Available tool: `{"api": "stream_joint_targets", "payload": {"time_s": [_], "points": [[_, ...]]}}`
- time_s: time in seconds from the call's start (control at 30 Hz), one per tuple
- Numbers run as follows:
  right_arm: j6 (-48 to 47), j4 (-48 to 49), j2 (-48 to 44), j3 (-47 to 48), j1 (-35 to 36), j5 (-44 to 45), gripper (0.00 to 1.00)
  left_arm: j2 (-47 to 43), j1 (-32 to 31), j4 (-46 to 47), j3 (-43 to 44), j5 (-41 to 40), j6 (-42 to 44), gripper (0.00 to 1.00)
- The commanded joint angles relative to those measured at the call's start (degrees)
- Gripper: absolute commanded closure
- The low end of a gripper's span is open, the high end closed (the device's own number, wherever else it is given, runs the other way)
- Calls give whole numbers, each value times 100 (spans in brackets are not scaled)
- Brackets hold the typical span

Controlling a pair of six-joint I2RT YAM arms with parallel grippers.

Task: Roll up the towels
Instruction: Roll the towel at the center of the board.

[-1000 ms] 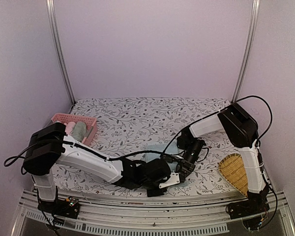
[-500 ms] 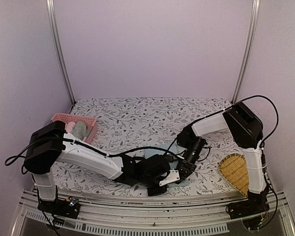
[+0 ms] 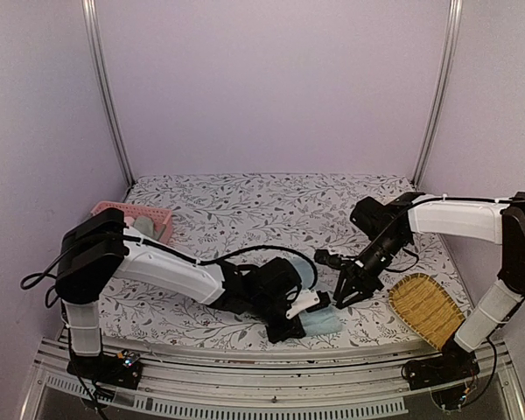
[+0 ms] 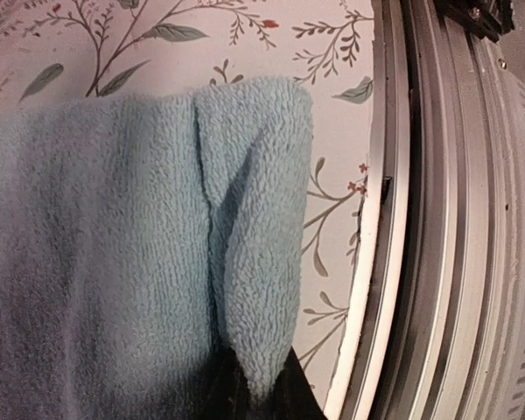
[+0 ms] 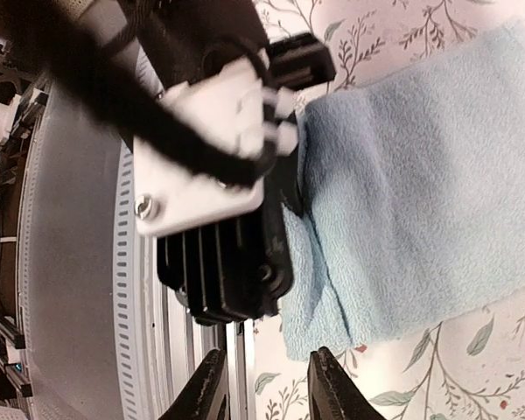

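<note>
The light blue towel lies folded near the table's front edge, filling the left wrist view. My left gripper is shut on a raised fold of it, the cloth pinched between the dark fingertips. My right gripper hovers just right of the towel, open, with nothing between its fingers; the towel's corner lies just beyond them. The left gripper's body fills much of the right wrist view. A pale sage green towel lies in the pink basket at the far left.
The pink lattice basket stands at the table's left edge. A woven bamboo tray lies at the front right, close to the right arm. The metal front rail runs just beside the blue towel's end.
My right gripper has opened, let go of the blue towel and pulled away to the right. My left gripper has closed on the towel's fold and shifted slightly right.
</note>
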Motion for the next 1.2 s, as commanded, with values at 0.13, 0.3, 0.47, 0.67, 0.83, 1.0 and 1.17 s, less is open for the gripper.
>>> {"api": "stream_joint_targets", "payload": {"time_s": [0.13,0.3,0.47,0.67,0.83,1.0,1.17], "points": [[173,637,-1078,-935,-2,656,66,430,300,-381,65,1102,-745,100],[95,819,-1377,-1023,32,1070,66,599,612,-405,226,1801,-1101,100],[155,1201,-1420,-1115,558,1675,68,827,868,-528,441,2334,-1362,100],[241,1803,-1410,-1409,1229,2149,68,1098,1058,-532,624,2649,-1618,100],[325,2272,-1082,-1546,1653,2307,67,1250,1137,-526,637,2779,-1847,100],[339,2694,-720,-1611,1951,2628,66,1158,1180,-313,430,2825,-2005,100],[305,2866,-384,-1569,2165,2849,66,1035,1194,-32,218,2778,-2104,100]]}}
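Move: The left hand still pinches the towel's near rolled edge; the unrolled towel's middle lies about 11 cm straight ahead of that hand and 1 cm below. From the empty right hand, the free right-hand stretch of the rolled edge is some 4 cm back, 3 cm left and 9 cm down. The woven mat lies about 21 cm right of the right hand, 2 cm ahead and 11 cm below. Left rolls its pinched edge forward some 35 degrees; open right sinks about 6 cm and back towards it. ##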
